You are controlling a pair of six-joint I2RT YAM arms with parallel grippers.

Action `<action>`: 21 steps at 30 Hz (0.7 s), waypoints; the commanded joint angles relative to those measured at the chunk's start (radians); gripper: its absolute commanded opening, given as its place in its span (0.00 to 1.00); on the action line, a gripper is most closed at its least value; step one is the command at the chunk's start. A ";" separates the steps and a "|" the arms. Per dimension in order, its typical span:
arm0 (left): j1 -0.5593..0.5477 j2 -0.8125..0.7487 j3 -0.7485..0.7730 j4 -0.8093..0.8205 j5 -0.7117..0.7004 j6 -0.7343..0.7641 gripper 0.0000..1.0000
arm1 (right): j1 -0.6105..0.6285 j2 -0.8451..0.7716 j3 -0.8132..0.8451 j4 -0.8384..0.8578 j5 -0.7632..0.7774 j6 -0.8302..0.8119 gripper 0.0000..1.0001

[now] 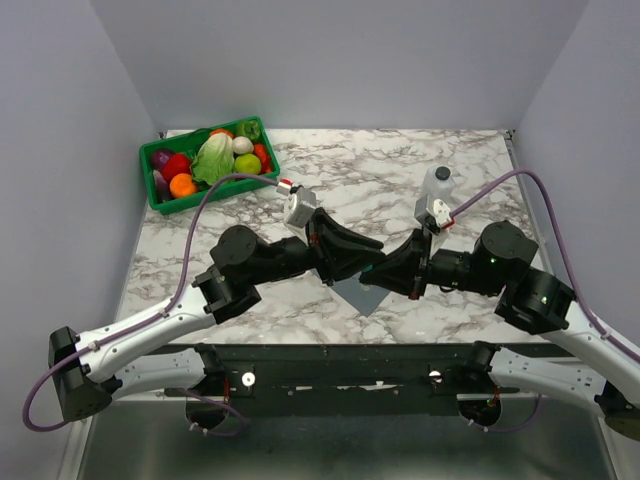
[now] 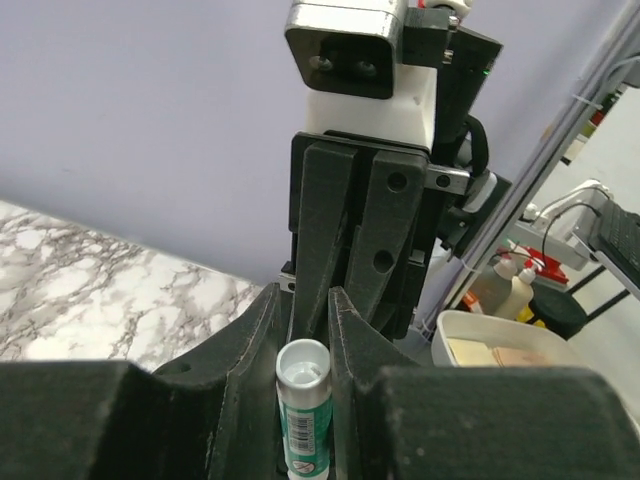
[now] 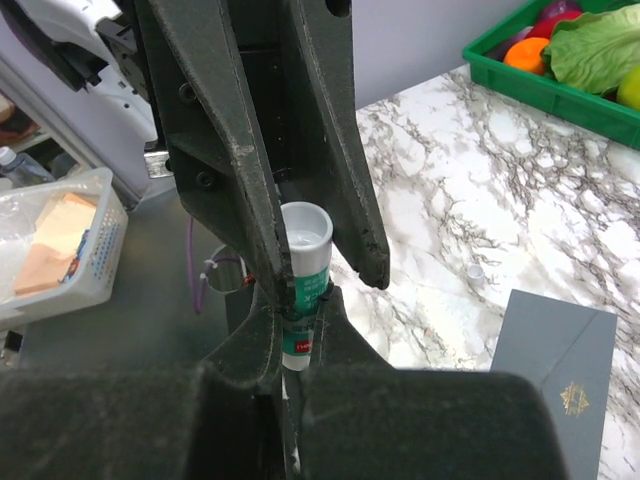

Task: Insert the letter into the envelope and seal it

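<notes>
My two grippers meet nose to nose above the table's front middle. A green-and-white glue stick (image 3: 305, 250) runs between them. The right gripper (image 3: 300, 300) is shut on its lower end. The left gripper (image 2: 303, 300) has both fingers pressed against the sides of the same glue stick (image 2: 303, 400), whose white end faces the camera. In the top view the left gripper (image 1: 370, 262) and the right gripper (image 1: 388, 268) overlap. Beneath them the grey envelope (image 1: 366, 296) lies flat, and the right wrist view shows a gold mark on the envelope (image 3: 550, 350). The letter is not in view.
A green bin (image 1: 215, 197) of toy vegetables stands at the back left of the marble table. A white bottle (image 1: 438, 184) stands at the back right. A small white cap (image 3: 476, 271) lies on the table near the envelope.
</notes>
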 commanded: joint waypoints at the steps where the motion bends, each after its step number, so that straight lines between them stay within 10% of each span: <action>1: 0.006 0.012 0.093 -0.251 -0.208 0.052 0.00 | 0.005 0.036 0.064 -0.014 0.263 0.000 0.01; 6: 0.000 0.139 0.275 -0.484 -0.849 0.105 0.00 | 0.004 0.266 0.275 -0.190 0.794 0.139 0.01; 9: 0.000 0.228 0.399 -0.545 -0.933 0.159 0.14 | 0.004 0.363 0.450 -0.324 0.885 0.149 0.01; 10: 0.000 0.240 0.427 -0.554 -0.900 0.177 0.50 | 0.004 0.378 0.473 -0.335 0.861 0.146 0.01; 13: 0.006 0.224 0.430 -0.421 -0.629 0.272 0.99 | 0.004 0.288 0.400 -0.178 0.696 0.057 0.01; 21: 0.123 -0.005 0.004 0.108 -0.059 0.052 0.95 | 0.002 0.024 0.123 -0.025 0.221 -0.069 0.01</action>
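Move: The glue stick stands upright right in the left hand's closed fingers, its middle about level with them. The right hand grips the same stick lower down, so its middle is some 2 cm above the right hand point. Counted from the left hand, the envelope lies some 16 cm ahead, 3 cm left and about 34 cm below; the white bottle stands roughly 35 cm ahead, 20 cm right and 26 cm below. Both hands keep hold of the glue stick, left above right, and swing it forward about 15 cm while wringing its upper part against its lower: the left wrist turns some 45 degrees counter-clockwise, the right nearly 40 clockwise. Near the far end the left fingers open wide and let go; then both hands draw back 5 cm or so, partly unwinding, the right still gripping and easing a little right and up. ##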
